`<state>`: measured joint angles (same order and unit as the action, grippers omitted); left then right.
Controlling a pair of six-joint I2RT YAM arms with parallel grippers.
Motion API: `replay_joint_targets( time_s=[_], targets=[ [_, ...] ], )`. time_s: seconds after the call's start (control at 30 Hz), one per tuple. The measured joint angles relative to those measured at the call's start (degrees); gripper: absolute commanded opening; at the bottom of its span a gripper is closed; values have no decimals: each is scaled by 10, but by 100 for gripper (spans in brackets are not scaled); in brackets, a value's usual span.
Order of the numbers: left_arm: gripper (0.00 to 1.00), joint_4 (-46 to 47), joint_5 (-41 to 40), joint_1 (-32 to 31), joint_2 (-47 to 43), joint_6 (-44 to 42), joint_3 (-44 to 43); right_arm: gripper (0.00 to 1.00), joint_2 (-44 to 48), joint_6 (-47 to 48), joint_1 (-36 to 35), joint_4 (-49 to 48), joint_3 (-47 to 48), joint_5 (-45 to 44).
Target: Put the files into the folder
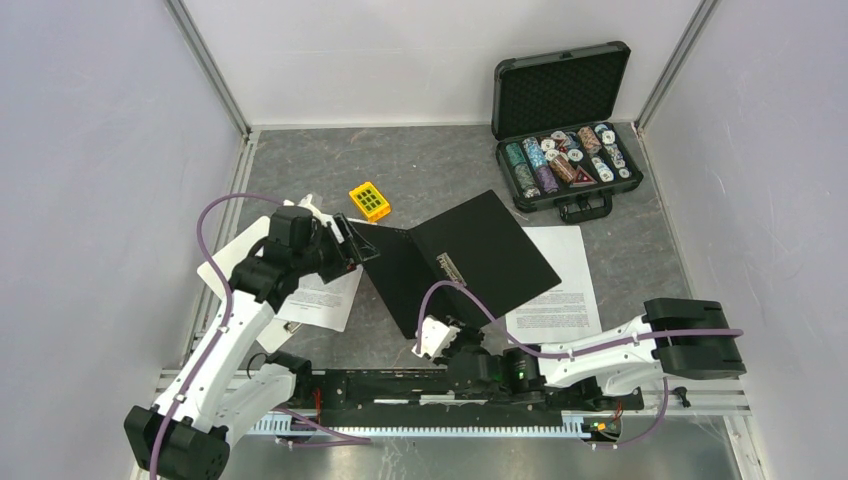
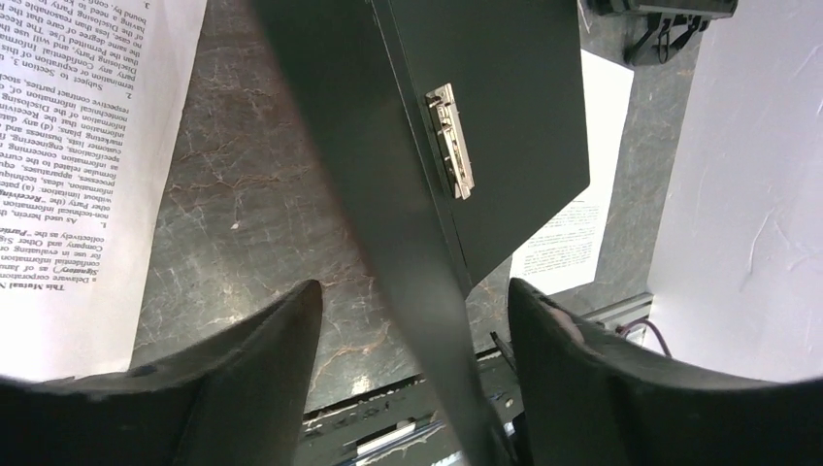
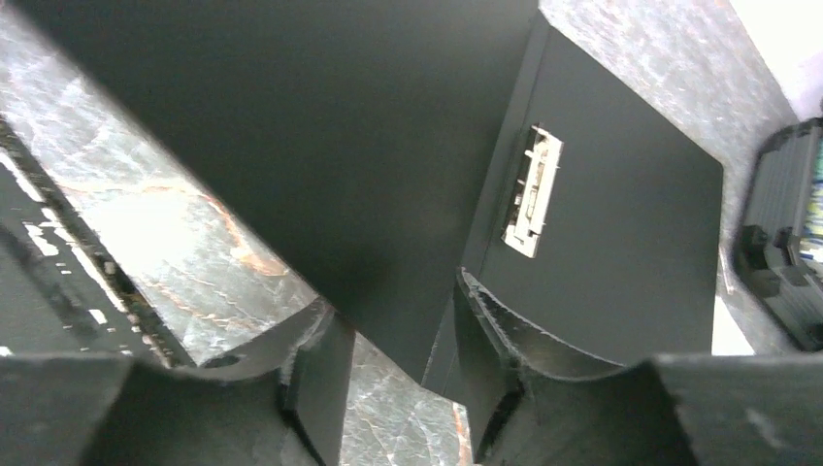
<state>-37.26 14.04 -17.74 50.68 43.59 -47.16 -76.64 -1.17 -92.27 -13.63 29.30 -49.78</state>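
Observation:
The folder lies open in the middle of the table, black inside up, its metal clip by the spine. Its left cover stands tilted off the table and passes edge-on between the fingers of my left gripper, which is open with a gap on both sides. My right gripper is open at the folder's near corner, which pokes between its fingers. One of the files lies partly under the right cover. Another sheet lies at the left, under my left arm.
A white clipboard lies under the left arm at the table's left edge. A small yellow block sits behind the folder. An open black case of poker chips stands at the back right. A metal rail runs along the near edge.

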Motion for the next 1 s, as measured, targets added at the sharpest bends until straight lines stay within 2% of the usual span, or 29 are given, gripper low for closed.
replay_joint_targets(
  time_s=[0.07,0.17,0.27,0.4,0.6,0.83,1.0],
  targets=[
    [55,4,1,0,0,1,3,60,7,-2,0,0,0,21],
    [40,3,0,0,0,1,3,76,43,-10,0,2,-1,57],
    [28,-5,-5,0,-1,-3,3,87,105,-20,2,6,-1,94],
    [3,-24,-23,0,-4,-14,3,98,178,-42,24,25,2,147],
    [2,-46,-40,0,-4,-32,0,98,203,-80,139,110,35,216],
    [2,-75,-52,0,-1,-84,-21,98,247,-115,379,186,37,319],
    [2,-90,-54,0,2,-132,-40,98,212,-125,516,212,38,401]
  ],
)
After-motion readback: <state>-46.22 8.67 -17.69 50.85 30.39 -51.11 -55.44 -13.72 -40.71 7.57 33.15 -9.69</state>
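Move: Between the left hand's part-shut fingers already stands the raised outer edge of the folder's left cover, whose middle is about 8 cm right, 5 back and 9 below. The left paper lies 12 left, 2 back; the yellow box 17 ahead, 1 left. For the right hand, at that cover's near edge, the right paper is 10 ahead, 25 right, 8 below; the metal clip 15 ahead, 3 right. Closing fully, the left fingers pinch the raised outer edge of the left cover and draw it about 3 cm left with a slight roll. The right hand opens wide, comes free of the cover's near edge by backing off a little and rising some 8 cm, then sweeps forward and right over the folder towards the right paper, sinking late, fingers tipping down and turning clockwise. ##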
